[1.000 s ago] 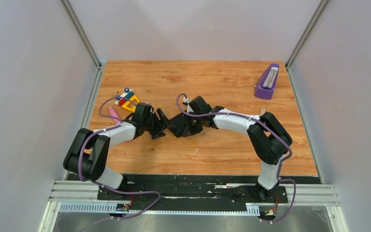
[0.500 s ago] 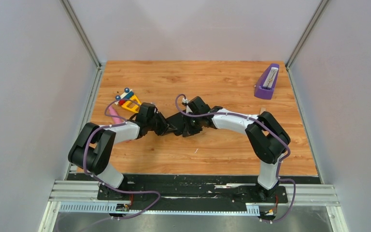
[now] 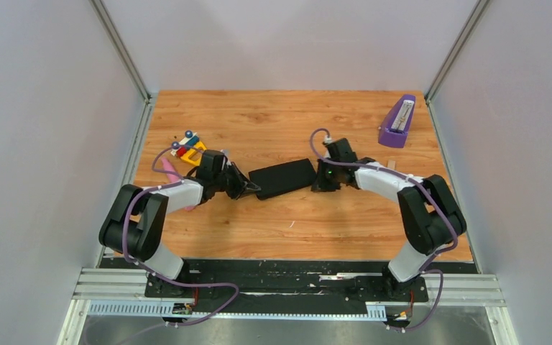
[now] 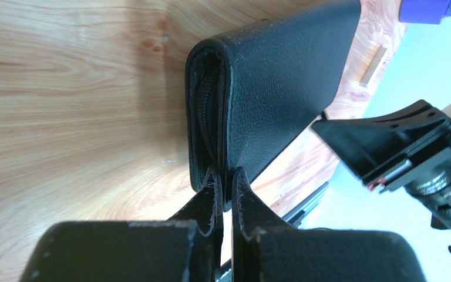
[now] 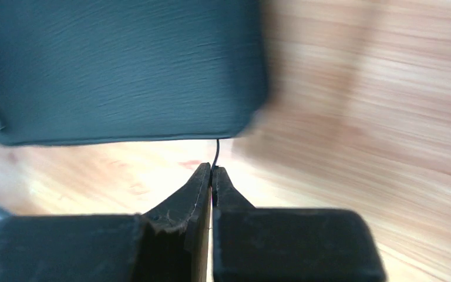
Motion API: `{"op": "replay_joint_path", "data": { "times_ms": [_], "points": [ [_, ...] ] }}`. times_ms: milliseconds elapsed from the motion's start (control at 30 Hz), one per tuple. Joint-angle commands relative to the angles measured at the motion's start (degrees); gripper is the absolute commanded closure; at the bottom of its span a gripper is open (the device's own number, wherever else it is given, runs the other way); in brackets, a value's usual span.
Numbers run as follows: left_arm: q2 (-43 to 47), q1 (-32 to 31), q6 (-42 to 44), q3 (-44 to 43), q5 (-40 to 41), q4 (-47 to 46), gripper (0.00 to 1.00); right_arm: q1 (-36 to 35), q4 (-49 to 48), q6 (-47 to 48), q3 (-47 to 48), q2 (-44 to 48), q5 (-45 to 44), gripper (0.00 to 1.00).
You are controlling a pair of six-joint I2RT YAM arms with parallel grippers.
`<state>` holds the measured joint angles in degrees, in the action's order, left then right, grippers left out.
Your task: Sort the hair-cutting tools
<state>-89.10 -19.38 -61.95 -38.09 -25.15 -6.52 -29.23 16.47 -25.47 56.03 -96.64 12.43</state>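
A black zip case [image 3: 282, 177] lies in the middle of the wooden table. My left gripper [image 3: 253, 189] is shut on the case's left end; in the left wrist view the fingertips [image 4: 214, 182] pinch the edge of the case [image 4: 270, 88] beside its zip. My right gripper [image 3: 318, 184] is at the case's right end. In the right wrist view it [image 5: 212, 170] is shut on a thin black pull [image 5: 218, 151] that hangs from the case [image 5: 123, 70]. The hair-cutting tools are out of view.
A purple wedge-shaped object [image 3: 397, 122] stands at the back right. A colourful toy [image 3: 189, 149] and a pink tube [image 3: 168, 170] lie by the left arm. A small wooden block [image 3: 390, 164] sits near the right arm. Grey walls close in three sides.
The right arm has drawn back to the right, uncovering the case. The left gripper has shut on the case's left end.
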Motion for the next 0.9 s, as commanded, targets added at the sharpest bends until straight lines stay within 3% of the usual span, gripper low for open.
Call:
{"op": "replay_joint_path", "data": {
  "times_ms": [0, 200, 333, 400, 433, 467, 500, 567, 633, 867],
  "points": [
    [2.19, 3.67, 5.93, 0.67, 4.92, 5.85, 1.00, 9.18, 2.46, -2.75, -4.22, 6.20, -5.40, 1.00],
    [-1.75, 4.43, 11.28, -6.35, 6.08, 12.06, 0.97, 8.07, 0.74, -0.15, -5.75, 7.74, 2.49, 1.00],
    [-7.79, 4.44, 12.26, -13.26, 6.12, 13.04, 0.82, 4.01, 0.67, 0.93, -5.07, 6.46, 6.10, 1.00],
    [-9.84, 4.38, 12.03, -16.20, 6.44, 12.55, 0.66, 1.69, 0.67, 0.85, -4.39, 5.62, 7.23, 1.00],
    [-10.67, 4.41, 11.99, -17.14, 6.69, 12.42, 0.51, 0.41, 0.60, 0.69, -3.86, 5.18, 7.77, 1.00],
    [-10.88, 4.43, 12.22, -18.87, 6.87, 12.51, 0.44, -0.79, 0.54, 0.54, -3.26, 4.36, 8.27, 1.00],
    [-10.91, 4.43, 12.56, -19.53, 7.17, 12.72, 0.26, -2.15, 0.40, 0.48, -2.42, 3.63, 8.79, 1.00],
    [-9.89, 4.43, 13.46, -20.92, 8.22, 13.70, 0.05, -4.63, 0.09, 0.18, -0.50, 2.12, 9.72, 1.00],
    [-7.74, 4.43, 14.18, -20.89, 10.15, 14.72, 0.01, -7.37, -0.56, 0.08, 1.58, 0.48, 10.84, 1.00],
    [1.50, 3.70, 13.81, -13.25, 11.52, 15.23, 0.01, -13.08, -0.95, 1.24, 10.21, -6.66, 11.58, 1.00]
  ]
}}
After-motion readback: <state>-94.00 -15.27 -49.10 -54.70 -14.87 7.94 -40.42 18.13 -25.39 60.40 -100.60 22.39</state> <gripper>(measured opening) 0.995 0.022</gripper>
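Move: The black case lies folded between the hands. Its middle is about 7 cm right and 4 cm ahead of the left gripper, which pinches its near-left corner. From the right gripper, holding the thin zip pull, it is some 9 cm left and 3 cm ahead. The pink bottle sits 19 cm left and 2 cm ahead of the left gripper, the toy ramp 16 cm left and 14 cm ahead; the small block is 18 cm right and 7 cm ahead of the right gripper. Keep the right fingers shut on the zip pull and draw it about 5 cm further right, then swing back left some 13 cm and towards the base about 7 cm, taking the case's pull end along. Meanwhile ease the left gripper a little left, open it wide to let go of the corner and send it forward about 8 cm beside the case's left end, rising slightly at the finish. ##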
